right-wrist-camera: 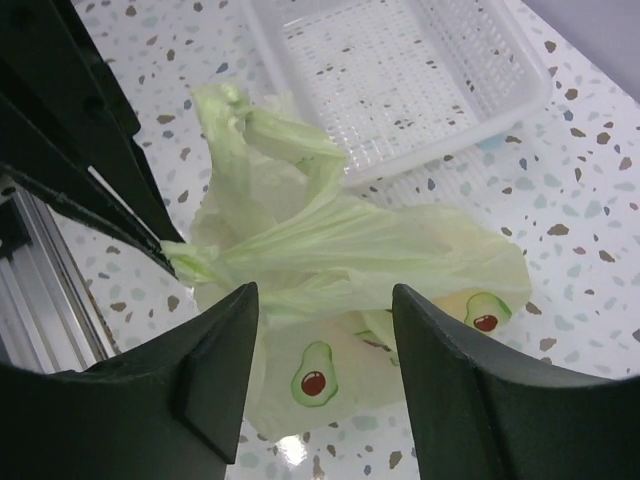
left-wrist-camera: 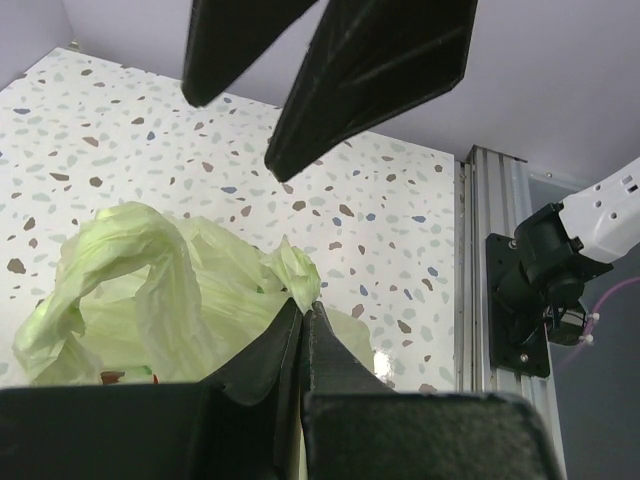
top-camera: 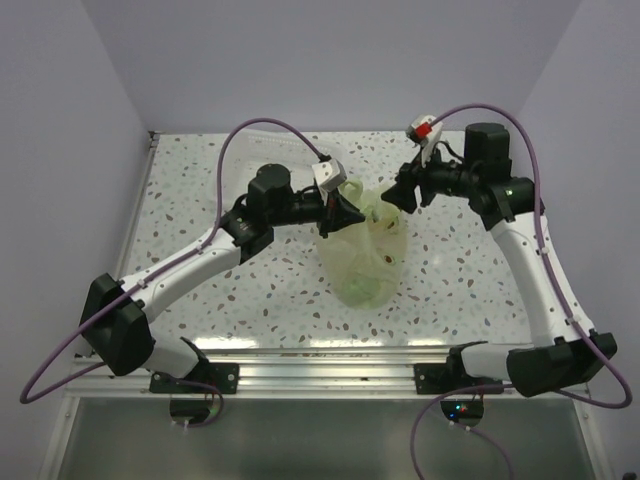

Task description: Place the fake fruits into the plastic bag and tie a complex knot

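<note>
The pale green plastic bag [top-camera: 366, 252] stands mid-table, printed with small avocado pictures [right-wrist-camera: 313, 375]. My left gripper [left-wrist-camera: 303, 306] is shut on a bunched handle end [right-wrist-camera: 188, 260] at the bag's top and holds a strand of it taut. My right gripper [right-wrist-camera: 325, 305] hangs just above the bag, open, with nothing between its fingers [right-wrist-camera: 222, 345]. One loop handle [right-wrist-camera: 245, 135] sticks up loose. The handle material is twisted together at the top; I cannot tell whether it forms a knot. The fake fruits are hidden inside the bag.
A clear-white plastic basket [right-wrist-camera: 400, 80] lies on the speckled table [top-camera: 200, 200] behind the bag. The metal rail [left-wrist-camera: 490, 260] and the arm bases run along the near edge. Pale walls close in the left, right and far sides.
</note>
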### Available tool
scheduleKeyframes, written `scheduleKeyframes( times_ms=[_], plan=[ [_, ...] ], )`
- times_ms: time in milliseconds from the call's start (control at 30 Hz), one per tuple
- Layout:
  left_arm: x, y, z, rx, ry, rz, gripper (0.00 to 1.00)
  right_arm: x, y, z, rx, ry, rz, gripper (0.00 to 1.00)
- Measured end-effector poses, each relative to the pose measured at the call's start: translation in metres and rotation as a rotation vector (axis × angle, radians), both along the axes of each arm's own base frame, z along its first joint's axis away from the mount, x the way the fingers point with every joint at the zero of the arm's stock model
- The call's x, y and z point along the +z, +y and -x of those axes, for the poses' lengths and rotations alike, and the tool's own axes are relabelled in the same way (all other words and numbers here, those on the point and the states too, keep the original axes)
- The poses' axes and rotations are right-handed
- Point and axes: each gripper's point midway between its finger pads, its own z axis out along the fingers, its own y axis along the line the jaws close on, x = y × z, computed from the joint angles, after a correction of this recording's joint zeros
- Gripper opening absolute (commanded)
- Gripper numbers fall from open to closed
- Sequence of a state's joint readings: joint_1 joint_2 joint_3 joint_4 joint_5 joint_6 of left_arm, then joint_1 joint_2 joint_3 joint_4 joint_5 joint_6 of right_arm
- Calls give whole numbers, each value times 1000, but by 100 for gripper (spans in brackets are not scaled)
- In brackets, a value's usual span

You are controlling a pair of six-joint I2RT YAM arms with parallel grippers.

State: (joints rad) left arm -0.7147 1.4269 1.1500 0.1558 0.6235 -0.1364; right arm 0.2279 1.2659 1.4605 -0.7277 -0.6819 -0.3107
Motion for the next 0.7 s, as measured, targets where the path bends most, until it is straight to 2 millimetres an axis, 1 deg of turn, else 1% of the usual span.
scheduleKeyframes(
  times_ms=[67, 200, 300, 333, 467, 600, 700],
  plan=[
    [0, 0, 0, 0, 0, 0, 0, 9, 2, -8, -6, 3, -27, 63],
    [0, 0, 0, 0, 0, 0, 0, 25, 16, -21, 23, 11, -96, 67],
    [-1, 0, 0, -1, 2, -2, 0, 24, 26, -23, 49, 52, -132, 70],
    [-1, 0, 0, -1, 2, -2, 0, 22, 30, -22, 61, 68, -139, 73],
    [-1, 0, 1, -1, 1, -2, 0, 21, 44, -14, 103, 92, -151, 79],
    [0, 1, 1, -1, -1, -1, 0, 22, 60, -3, 155, 91, -155, 82],
    [0, 1, 2, -1, -1, 0, 0, 20, 70, -2, 174, 85, -148, 81]
  ],
)
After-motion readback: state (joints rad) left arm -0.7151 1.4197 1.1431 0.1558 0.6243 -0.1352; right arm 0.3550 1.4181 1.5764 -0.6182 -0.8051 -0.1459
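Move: The bag's handle loop stands roughly 9 cm to the right hand's left, about 2 cm farther out and some 4 cm lower. The tuft of bag pinched by the left fingers is about 7 cm left of the right hand, 3 cm back and 3 cm lower; the fruit-filled bag body sits 5 cm left, some 13 cm back and about 22 cm below. From the left hand, the loop is about 5 cm ahead, 2 cm left and level. The left hand stays put and keeps its pinch on the bag's tuft while the still empty right hand travels about 7 cm left, towards the upstanding handle loop. It first swings roughly 2 cm forward and up, then comes back in but stays raised, opening its fingers wider and turning some 10 degrees counter-clockwise with its left side tipping up. Contact with the loop can't be made out. ##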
